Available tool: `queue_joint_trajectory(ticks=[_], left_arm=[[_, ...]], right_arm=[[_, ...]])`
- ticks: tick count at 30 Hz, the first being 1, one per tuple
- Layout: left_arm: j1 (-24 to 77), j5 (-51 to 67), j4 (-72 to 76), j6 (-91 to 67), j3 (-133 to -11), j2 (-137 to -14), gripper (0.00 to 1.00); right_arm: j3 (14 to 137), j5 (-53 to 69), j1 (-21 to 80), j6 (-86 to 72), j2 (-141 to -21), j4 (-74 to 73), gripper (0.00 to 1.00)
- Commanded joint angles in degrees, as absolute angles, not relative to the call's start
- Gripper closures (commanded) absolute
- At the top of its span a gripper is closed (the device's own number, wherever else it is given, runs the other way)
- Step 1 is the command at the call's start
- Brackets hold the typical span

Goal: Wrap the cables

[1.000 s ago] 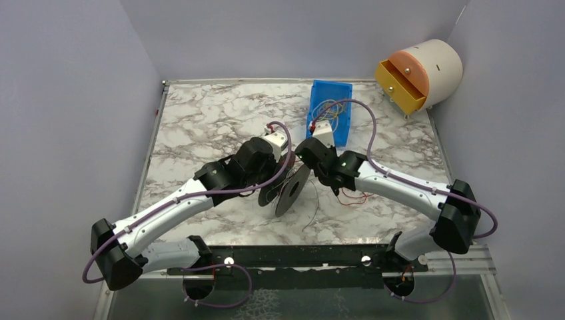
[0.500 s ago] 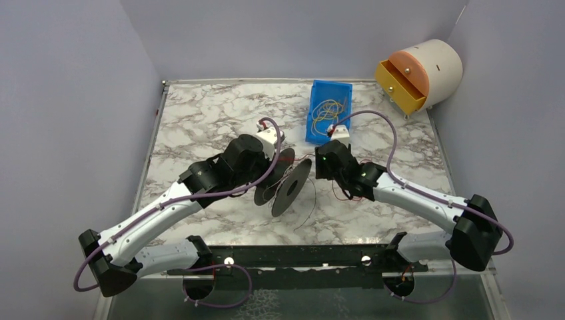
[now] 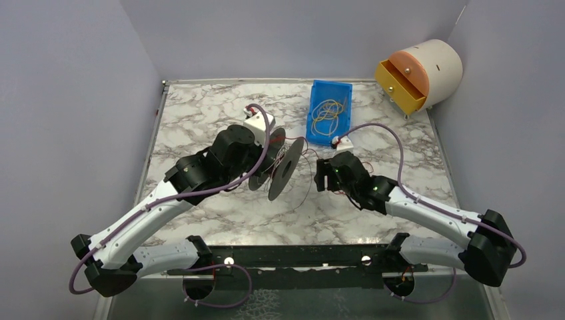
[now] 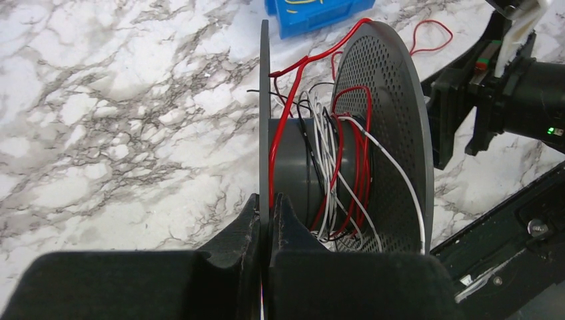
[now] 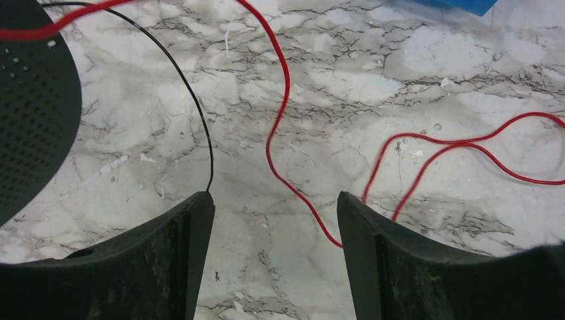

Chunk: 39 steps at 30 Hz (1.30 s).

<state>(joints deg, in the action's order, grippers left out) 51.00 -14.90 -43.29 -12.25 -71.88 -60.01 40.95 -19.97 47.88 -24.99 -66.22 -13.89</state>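
Observation:
A dark grey spool [image 3: 281, 171] hangs in the air over mid-table, its two flanges upright. My left gripper [image 4: 268, 202] is shut on the edge of the spool's left flange [image 4: 264, 100]. Red, white and black cables [image 4: 340, 167] are wound loosely round the hub. One red strand [image 4: 313, 57] crosses over to the perforated right flange [image 4: 390, 133]. My right gripper [image 5: 273, 200] hovers open just right of the spool, low over the marble. A slack red cable [image 5: 280, 113] runs between its fingers untouched, and a black cable [image 5: 193, 107] ends at the left fingertip [image 5: 200, 207].
A blue bin [image 3: 331, 83] holding yellow wire loops sits behind the spool. A cream drum with a yellow drawer [image 3: 420, 73] stands at the back right corner. More red cable loops [image 5: 466, 143] lie on the marble to the right. Grey walls enclose the table.
The right gripper opened, let go of the cable and drew back toward the near right. The left arm carried the spool a little back and left.

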Motion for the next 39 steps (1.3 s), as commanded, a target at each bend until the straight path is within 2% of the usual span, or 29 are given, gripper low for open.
queue_joint_trajectory(ticks=[1,12,22,29,35,39], left_arm=[[50.83,-19.29,-42.28,-11.08,-76.21,-58.27,1.0],[50.87,-18.25,-43.83,-11.2,-77.21,-57.63,1.0],[50.87,-16.73,-44.11,-11.85,-76.68,-57.14,1.0],[50.81,-16.19,-44.48,-12.17,-76.68,-57.03,1.0],[50.89,-16.21,-44.63,-12.41,-77.04,-56.4,1.0],[50.81,-16.17,-45.11,-12.39,-76.94,-55.92,1.0]], right_arm=[[38.72,-20.41,47.72,-25.17,-62.14,-12.64,0.27],[36.54,-19.82,47.17,-24.58,-65.98,-8.04,0.26],[35.64,-9.26,44.61,-19.94,-74.71,0.09,0.33],[37.62,-7.5,42.65,-18.87,-80.74,0.32,0.35],[38.54,-8.31,42.18,-19.65,-83.38,0.02,0.48],[38.49,-10.16,41.97,-20.89,-83.14,-0.32,0.75]])
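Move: The red cable's run on the table, where it leads from the spool to its loose loop, lies some 10 cm below the right hand and about 1 cm ahead. That loop's middle is about 9 cm right and 4 cm ahead. The spool, held by the left hand, is roughly 9 cm left and 12 cm above; the blue tray is about 23 cm ahead, 2 cm right. From the left hand the cable spot is some 4 cm ahead, 15 cm right, 26 cm down. To the red cable on the table the right hand sinks about 9 cm, after easing roughly a centimetre back and to the right. Its fingers tip some 10 degrees further down and, mostly near the bottom, close from wide open to a narrow gap around the cable. The left hand keeps its pinch on the spool's flange, easing it about 2 cm left and up. ##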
